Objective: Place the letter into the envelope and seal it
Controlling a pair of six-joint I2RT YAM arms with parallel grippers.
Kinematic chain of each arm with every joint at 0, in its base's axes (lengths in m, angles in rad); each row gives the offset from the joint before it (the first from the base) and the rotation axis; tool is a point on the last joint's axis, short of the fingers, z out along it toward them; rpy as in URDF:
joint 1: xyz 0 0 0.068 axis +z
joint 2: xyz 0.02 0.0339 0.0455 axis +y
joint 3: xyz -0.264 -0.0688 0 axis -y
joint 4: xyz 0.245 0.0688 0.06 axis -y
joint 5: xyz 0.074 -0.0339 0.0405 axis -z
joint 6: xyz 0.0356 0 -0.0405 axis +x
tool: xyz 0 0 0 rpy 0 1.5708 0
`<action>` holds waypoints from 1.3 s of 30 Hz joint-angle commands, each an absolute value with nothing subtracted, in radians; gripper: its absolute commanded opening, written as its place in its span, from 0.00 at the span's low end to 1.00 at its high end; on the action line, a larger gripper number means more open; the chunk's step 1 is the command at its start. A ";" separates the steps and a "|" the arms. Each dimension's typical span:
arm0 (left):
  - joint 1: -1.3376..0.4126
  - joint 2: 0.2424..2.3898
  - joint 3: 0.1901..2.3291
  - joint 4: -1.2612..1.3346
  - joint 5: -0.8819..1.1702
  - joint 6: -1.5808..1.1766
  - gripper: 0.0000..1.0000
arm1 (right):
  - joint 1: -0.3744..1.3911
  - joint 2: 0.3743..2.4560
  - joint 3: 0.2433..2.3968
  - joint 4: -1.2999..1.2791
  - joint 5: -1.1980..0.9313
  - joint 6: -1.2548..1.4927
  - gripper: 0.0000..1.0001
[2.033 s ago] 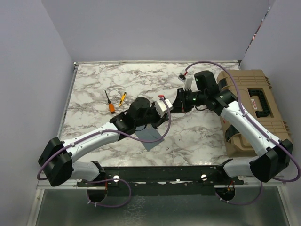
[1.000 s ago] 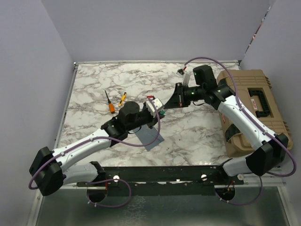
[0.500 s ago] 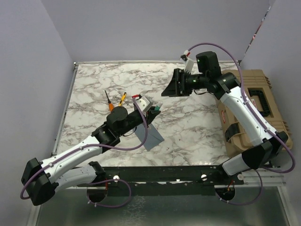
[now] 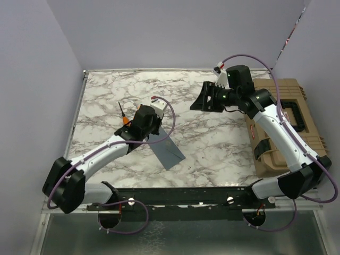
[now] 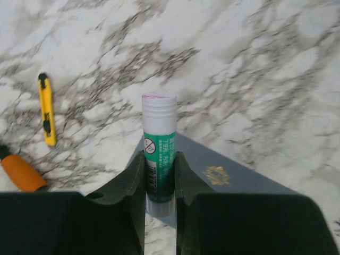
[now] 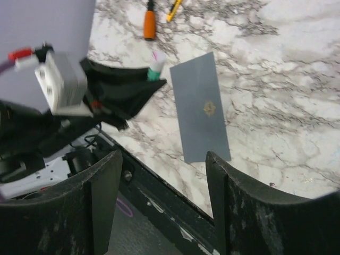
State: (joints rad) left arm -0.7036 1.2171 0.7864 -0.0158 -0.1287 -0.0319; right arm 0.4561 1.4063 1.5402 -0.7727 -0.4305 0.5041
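The slate grey-blue envelope lies flat on the marble table, closed, with a small gold mark showing on it. My left gripper hovers at the envelope's far left corner, shut on a green glue stick with a white cap that points away from the wrist. My right gripper hangs open and empty above the table, to the right of the envelope and apart from it. The letter is not in view.
An orange-handled screwdriver and a yellow utility knife lie just left of my left gripper. A tan toolbox stands along the table's right edge. The black rail runs along the near edge.
My right gripper has opened and pulled away from the left gripper toward the back right. My left arm has swung left toward the tools, still holding the glue stick.
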 commanded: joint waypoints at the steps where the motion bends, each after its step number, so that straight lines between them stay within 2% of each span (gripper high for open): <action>1: -0.571 1.368 0.864 -0.170 -0.160 -0.064 0.00 | 0.451 1.389 1.482 -0.785 -0.335 0.488 0.67; 7: -0.463 1.603 0.999 -0.272 -0.110 0.049 0.00 | 0.445 1.379 1.407 -0.757 -0.363 0.506 0.66; 14: -0.356 1.738 1.055 -0.290 -0.062 0.080 0.03 | 0.442 1.368 1.360 -0.733 -0.381 0.531 0.66; 21: -0.315 1.786 1.067 -0.326 -0.048 0.109 0.18 | 0.441 1.378 1.348 -0.735 -0.403 0.543 0.65; 26: -0.304 1.792 1.054 -0.326 -0.037 0.107 0.35 | 0.440 1.382 1.337 -0.711 -0.441 0.564 0.65; 33: -0.299 1.786 1.090 -0.326 -0.073 0.097 0.41 | 0.440 1.376 1.349 -0.732 -0.430 0.572 0.64; 36: -0.299 1.758 1.119 -0.327 -0.035 0.089 0.51 | 0.440 1.363 1.360 -0.745 -0.408 0.579 0.64; 39: -0.299 1.700 1.149 -0.329 -0.044 0.082 0.69 | 0.441 1.353 1.384 -0.776 -0.362 0.581 0.64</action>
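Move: The left hand holds the glue stick; the bare table spot it is going to lies roughly 8 cm ahead, 12 cm to the left and 15 cm below. The yellow knife is about 8 cm beyond that spot, level with it sideways; the screwdriver's middle is 6 cm beyond and 8 cm left of it. The envelope's middle is about 3 cm behind the left hand, straight below sideways. From the right hand the spot is some 9 cm ahead, 27 cm left and 28 cm down. The left hand sets the glue stick down on the table beside the screwdriver handle and lets go of it, having swept down about 14 cm, left 12 and forward 8 with its fingers tipping some 25 degrees further down; it opens, then starts to rise. The empty right hand sinks about 6 cm, fingers still open, and hovers. ##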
